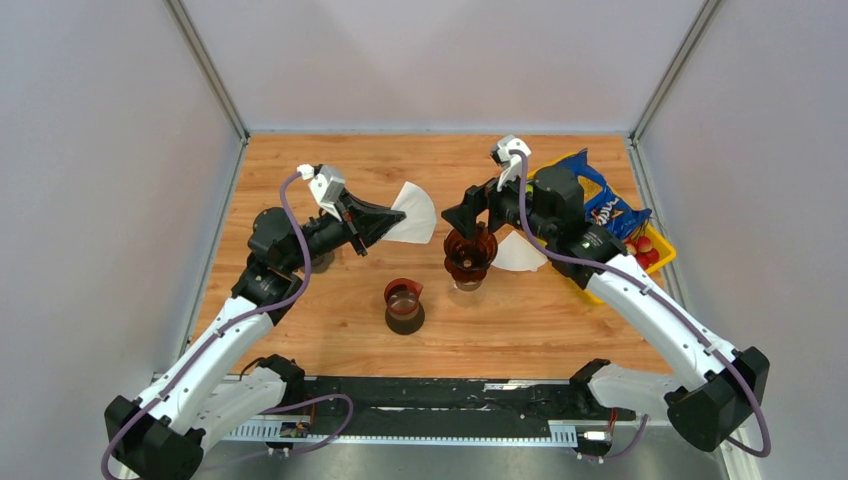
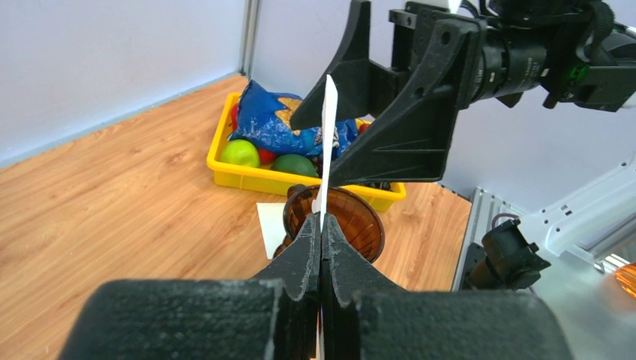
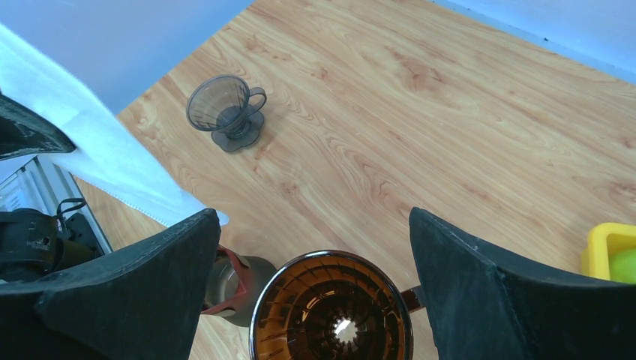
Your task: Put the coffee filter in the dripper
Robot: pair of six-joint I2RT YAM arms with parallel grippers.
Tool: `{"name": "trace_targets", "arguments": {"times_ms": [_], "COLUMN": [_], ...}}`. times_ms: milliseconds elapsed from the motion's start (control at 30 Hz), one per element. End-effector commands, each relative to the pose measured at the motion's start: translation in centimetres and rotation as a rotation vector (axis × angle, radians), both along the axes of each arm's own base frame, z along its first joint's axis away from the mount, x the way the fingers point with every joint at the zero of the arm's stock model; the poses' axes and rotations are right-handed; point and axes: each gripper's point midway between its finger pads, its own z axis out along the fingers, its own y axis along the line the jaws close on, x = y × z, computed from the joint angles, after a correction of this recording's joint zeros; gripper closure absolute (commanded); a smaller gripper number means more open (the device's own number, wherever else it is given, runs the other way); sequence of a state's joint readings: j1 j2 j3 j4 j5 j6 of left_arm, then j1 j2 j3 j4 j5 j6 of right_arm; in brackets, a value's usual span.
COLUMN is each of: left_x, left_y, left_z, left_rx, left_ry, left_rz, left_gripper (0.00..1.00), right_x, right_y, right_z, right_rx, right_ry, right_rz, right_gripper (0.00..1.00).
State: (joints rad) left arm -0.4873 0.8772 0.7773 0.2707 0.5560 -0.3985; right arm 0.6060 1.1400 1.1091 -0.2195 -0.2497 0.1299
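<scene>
The white coffee filter (image 1: 414, 212) hangs in the air, edge-on in the left wrist view (image 2: 328, 127), with my left gripper (image 1: 397, 220) (image 2: 322, 222) shut on its lower edge. The amber dripper (image 1: 468, 256) (image 2: 354, 219) (image 3: 330, 315) stands upright on a clear glass vessel just to the filter's right. My right gripper (image 1: 470, 230) (image 3: 313, 217) hovers directly above the dripper. It is wide open, with both fingers pointing toward the filter, and holds nothing. The filter's corner (image 3: 97, 150) shows at the left of the right wrist view.
A second white filter (image 1: 522, 255) (image 2: 268, 225) lies flat beside the dripper. In front stands a red-trimmed glass server (image 1: 404, 303) (image 3: 225, 289). A grey dripper (image 3: 225, 109) sits by the left arm. A yellow bin (image 1: 660, 262) (image 2: 225, 176) of snacks and fruit stands at the right.
</scene>
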Motion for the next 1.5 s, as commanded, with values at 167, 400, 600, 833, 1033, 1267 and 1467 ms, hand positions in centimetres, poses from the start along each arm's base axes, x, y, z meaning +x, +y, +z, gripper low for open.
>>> {"name": "trace_targets", "arguments": {"times_ms": [167, 400, 600, 833, 1033, 1267, 1467], "left_x": [-0.7, -0.5, -0.7, -1.2, -1.5, -2.3, -3.4], "left_y": [-0.2, -0.1, -0.2, -0.6, -1.1, -1.9, -2.2], "left_z": [0.6, 0.7, 0.7, 0.5, 0.0, -0.2, 0.7], "left_rx": [-0.009, -0.012, -0.013, -0.003, 0.017, 0.029, 0.004], "left_ry": [-0.032, -0.027, -0.032, -0.04, -0.044, -0.062, -0.084], "left_rz": [-0.037, -0.025, -0.035, -0.082, -0.129, -0.213, -0.279], "left_gripper": [1.0, 1.0, 1.0, 1.0, 1.0, 1.0, 1.0], "right_x": [0.6, -0.9, -0.7, -3.2, -4.6, -6.0, -5.7], "right_y": [1.5, 2.3, 2.1, 3.6, 3.9, 4.6, 4.7], "right_z": [1.5, 1.8, 1.9, 1.7, 2.2, 2.3, 1.8], "right_rx": [0.054, 0.07, 0.068, 0.057, 0.061, 0.076, 0.078], "right_ry": [-0.031, -0.03, -0.036, -0.058, -0.09, -0.081, -0.054], "right_rz": [0.043, 0.131, 0.12, 0.314, 0.397, 0.495, 0.483], "right_gripper": [0.0, 0.0, 0.0, 0.0, 0.01, 0.11, 0.26]}}
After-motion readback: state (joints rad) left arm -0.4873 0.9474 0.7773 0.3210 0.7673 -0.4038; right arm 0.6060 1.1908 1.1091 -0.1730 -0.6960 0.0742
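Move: Pinched in the left fingers, the coffee filter has its middle just 2 cm right and 1 cm ahead of that hand, level with it; the dripper lies some 12 cm right, 8 cm ahead and 23 cm below. From the open right hand, the filter is about 7 cm left, 5 cm back and 4 cm higher. The dripper stands 3 cm right and 1 cm ahead of the right hand, 19 cm below; the red-rimmed jug 9 cm left, 4 cm back, 26 cm below. Dipping about a centimetre first, the wide-open right hand then sweeps back some 5 cm and left 4 cm above the dripper towards the filter, swinging 25 degrees counter-clockwise, and its fingers start closing around the filter's free edge. The left hand keeps its pinch, mostly waits, then late eases a couple of centimetres back and right, sinking slightly and turning clockwise. ##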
